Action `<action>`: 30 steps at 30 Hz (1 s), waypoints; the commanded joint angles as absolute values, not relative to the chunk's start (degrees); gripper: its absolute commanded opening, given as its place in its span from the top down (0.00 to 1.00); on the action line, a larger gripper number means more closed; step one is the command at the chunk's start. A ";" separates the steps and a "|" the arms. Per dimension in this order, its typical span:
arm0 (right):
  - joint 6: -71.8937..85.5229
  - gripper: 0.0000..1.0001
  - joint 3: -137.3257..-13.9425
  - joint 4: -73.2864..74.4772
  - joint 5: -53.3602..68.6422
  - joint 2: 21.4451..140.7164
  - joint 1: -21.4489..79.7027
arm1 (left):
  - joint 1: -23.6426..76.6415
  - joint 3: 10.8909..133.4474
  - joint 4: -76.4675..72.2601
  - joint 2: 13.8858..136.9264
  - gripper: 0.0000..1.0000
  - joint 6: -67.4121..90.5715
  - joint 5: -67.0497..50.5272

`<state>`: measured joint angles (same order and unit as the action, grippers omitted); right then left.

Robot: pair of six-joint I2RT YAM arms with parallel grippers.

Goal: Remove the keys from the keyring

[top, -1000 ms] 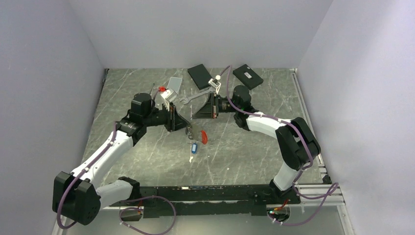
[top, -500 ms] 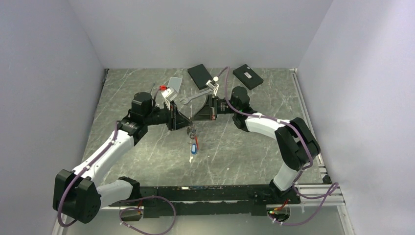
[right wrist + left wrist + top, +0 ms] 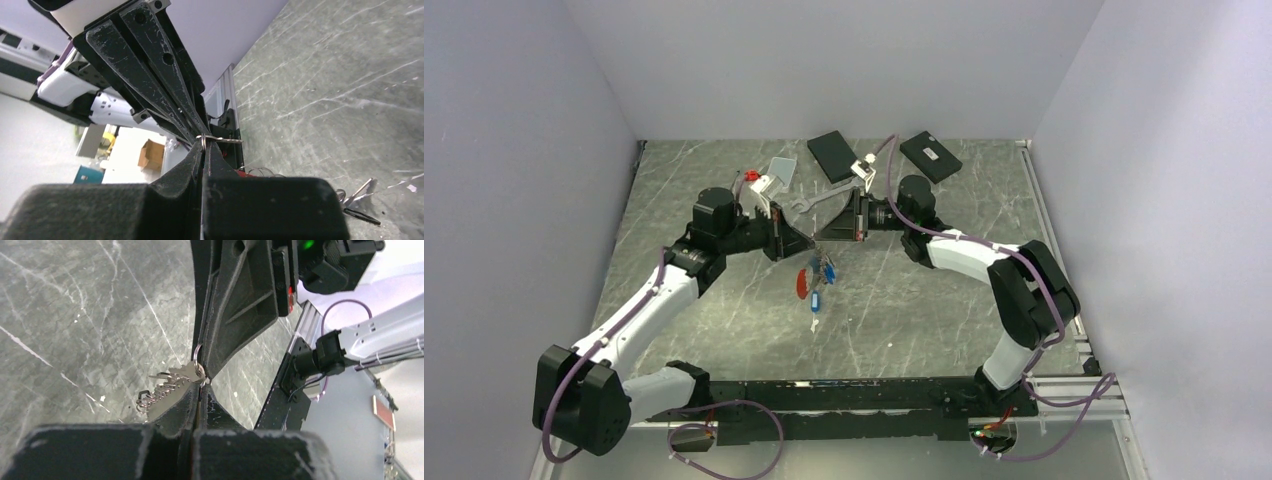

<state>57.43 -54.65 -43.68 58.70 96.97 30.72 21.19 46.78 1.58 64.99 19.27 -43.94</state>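
Both grippers meet tip to tip above the table's middle. My left gripper [image 3: 808, 244] [image 3: 201, 386] is shut on the thin grey ring of the keyring [image 3: 196, 358]. My right gripper [image 3: 822, 240] [image 3: 203, 145] is shut on that same ring [image 3: 204, 139] from the other side. The keyring's red clip [image 3: 801, 283] hangs below them, with blue-headed keys [image 3: 828, 269] beside it. In the left wrist view, metal key blades [image 3: 167, 386] dangle left of my jaws. One blue key [image 3: 817, 300] hangs underneath.
A long silver wrench [image 3: 819, 200] lies just behind the grippers. Two black boxes [image 3: 832, 155] [image 3: 930, 155] and a grey plate [image 3: 779, 172] sit near the back wall. Grey walls close in the left, back and right sides.
My left gripper shut on the ring. The hanging bunch swung: the red clip went from the right side to the left, and the blue keys rose beside it.
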 commanded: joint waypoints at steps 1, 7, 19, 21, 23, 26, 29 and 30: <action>53.27 1.00 -54.83 -35.85 52.59 94.45 28.34 | 18.54 47.56 -3.12 62.96 1.00 27.32 -37.31; 55.53 1.00 -53.35 -33.10 48.45 95.35 28.30 | 16.87 46.84 -3.77 63.20 1.00 34.55 -33.70; 52.20 1.00 -55.41 -34.83 52.04 95.06 28.30 | 16.61 45.84 2.10 60.80 0.88 20.93 -45.25; 50.47 1.00 -55.86 -34.07 53.02 94.63 28.29 | 16.60 46.81 4.67 60.17 0.76 17.53 -46.50; 49.05 1.00 -56.06 -33.47 53.91 94.17 28.29 | 16.61 48.59 7.75 60.23 0.67 12.85 -47.59; 47.12 1.00 -56.42 -32.25 55.21 93.51 28.30 | 16.61 52.20 13.55 61.45 0.59 5.35 -50.15; 45.53 1.00 -56.63 -31.03 55.84 92.81 28.45 | 16.61 54.87 16.25 63.02 0.57 2.20 -50.78; 45.16 1.00 -56.80 -30.42 55.69 92.63 28.52 | 16.68 55.41 16.48 63.40 0.57 2.45 -50.38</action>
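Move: Between the two shut grippers, whose tips nearly meet, sits the keyring's ring: at the left hand's fingertips and about 1 cm to its right, and right at the right hand's fingertips. Threaded on the ring, a key points forward, its middle some 2 cm ahead of both hands at about their height. The red-handled plate with its row of small rings dangles roughly 9 cm below both hands. Swinging forward together at the ring, the left hand goes about 2.5 cm while turning some 10 degrees counter-clockwise, and the right goes about 2 cm, turning clockwise and sinking. The left hand then comes back, opens about halfway and draws clear to its left, lifting slightly at the end; the right keeps its pinch and carries the ring lower, about 4 cm down in all and a little to the right. ##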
